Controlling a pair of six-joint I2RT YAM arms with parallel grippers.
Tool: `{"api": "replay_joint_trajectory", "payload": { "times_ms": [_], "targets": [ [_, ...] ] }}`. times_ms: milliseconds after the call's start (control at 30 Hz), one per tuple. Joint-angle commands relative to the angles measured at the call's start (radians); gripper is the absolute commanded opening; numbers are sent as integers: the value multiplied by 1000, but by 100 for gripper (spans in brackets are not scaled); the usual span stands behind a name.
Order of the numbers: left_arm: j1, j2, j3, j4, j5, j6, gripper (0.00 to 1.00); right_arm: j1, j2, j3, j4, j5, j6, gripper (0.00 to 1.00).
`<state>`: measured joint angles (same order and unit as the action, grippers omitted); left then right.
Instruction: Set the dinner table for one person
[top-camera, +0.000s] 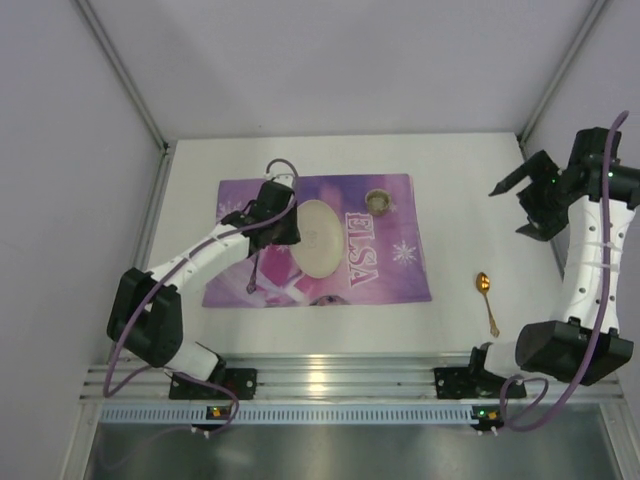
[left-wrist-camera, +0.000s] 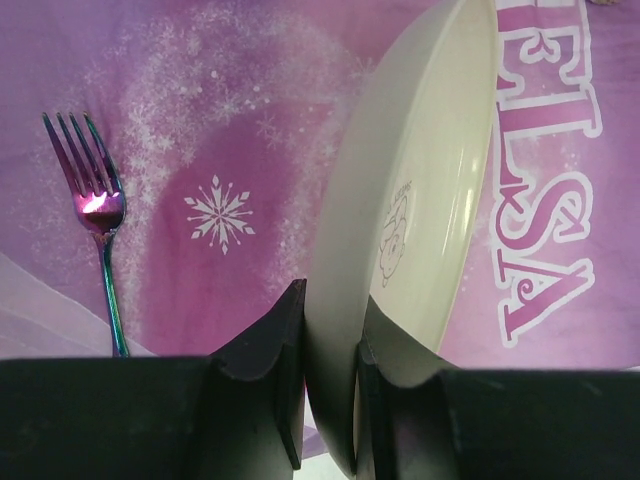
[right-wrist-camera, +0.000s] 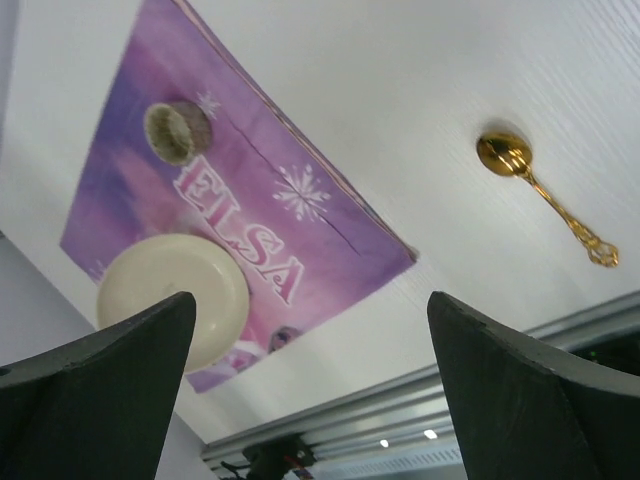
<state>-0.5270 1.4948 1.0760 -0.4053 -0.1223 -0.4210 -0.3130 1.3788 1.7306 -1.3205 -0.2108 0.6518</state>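
A cream plate (top-camera: 322, 240) is over the middle of the purple ELSA placemat (top-camera: 400, 270) on the off-white dinner table (top-camera: 470, 170). My left gripper (top-camera: 282, 225) is shut on the plate's left rim (left-wrist-camera: 400, 200), and the plate looks tilted. An iridescent fork (left-wrist-camera: 97, 205) lies on the mat to the left of the plate. A gold spoon (top-camera: 486, 298) lies on the bare table to the right of the mat. My right gripper (top-camera: 510, 210) hangs open and empty high at the right, away from the spoon (right-wrist-camera: 540, 185).
A small round cup (top-camera: 379, 200) stands at the mat's far right part, also seen from the right wrist (right-wrist-camera: 175, 132). A ribbed aluminium rail (top-camera: 340, 375) runs along the near edge. Frame posts and grey walls close in the table's sides.
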Motion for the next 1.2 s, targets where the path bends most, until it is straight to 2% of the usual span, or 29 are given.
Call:
{"api": "replay_joint_trajectory", "payload": {
  "times_ms": [0, 33, 167, 300, 433, 700, 800, 933, 1000, 1033, 1167],
  "targets": [
    [47, 21, -45, 32, 59, 7, 0, -9, -95, -133, -39, 17, -57, 100],
    [54, 27, -56, 45, 78, 4, 1, -11, -116, -163, -33, 36, -69, 100],
    [76, 68, -97, 72, 101, -12, 34, -15, -155, -288, -11, 76, -106, 100],
    [91, 119, -100, 51, 90, -22, 52, -15, -205, -426, 4, 134, -119, 100],
    [101, 177, -100, 40, 78, -27, 58, -15, -254, -571, 56, 175, -127, 100],
    [107, 170, -88, 33, 73, -19, 65, -12, -259, -766, 158, 296, -164, 98],
    [107, 142, -54, -1, 78, -21, 70, -12, -238, -824, 207, 263, -147, 91],
    [107, 78, -5, -41, 78, -27, 90, -12, -161, -859, 288, 272, -141, 87],
    [107, 58, 22, -70, 64, -36, 92, -14, -98, -867, 313, 274, -133, 82],
    [107, 38, 33, -81, 58, -38, 92, -14, -78, -867, 338, 271, -133, 76],
    [107, -8, 67, -112, 53, -38, 92, -14, 6, -843, 372, 284, -118, 70]
  ]
}}
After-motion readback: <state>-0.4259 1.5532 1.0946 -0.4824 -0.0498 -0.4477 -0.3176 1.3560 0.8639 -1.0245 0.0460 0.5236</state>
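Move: The left hand holds the plate by its rim; the plate's resting spot on the placemat centres roughly 4 cm ahead, 4 cm right and 11 cm below. Beside it, the fork lies about 13 cm left and 2 cm back of the hand, and the cup some 22 cm right and 13 cm ahead. The open right hand has the spoon about 12 cm back, 2 cm right and 29 cm below; the placemat's near right corner is 10 cm back, 13 cm left. Down about 9 cm and slightly left goes the left hand, opening on the way to let go of the plate's rim over the placemat, then it opens wide and rises some 6 cm clear. Meanwhile the right hand swoops down about 24 cm and back towards the spoon, easing slightly forward at the end, its fingers tipping down to near vertical and narrowing but still open, with no touch yet. ##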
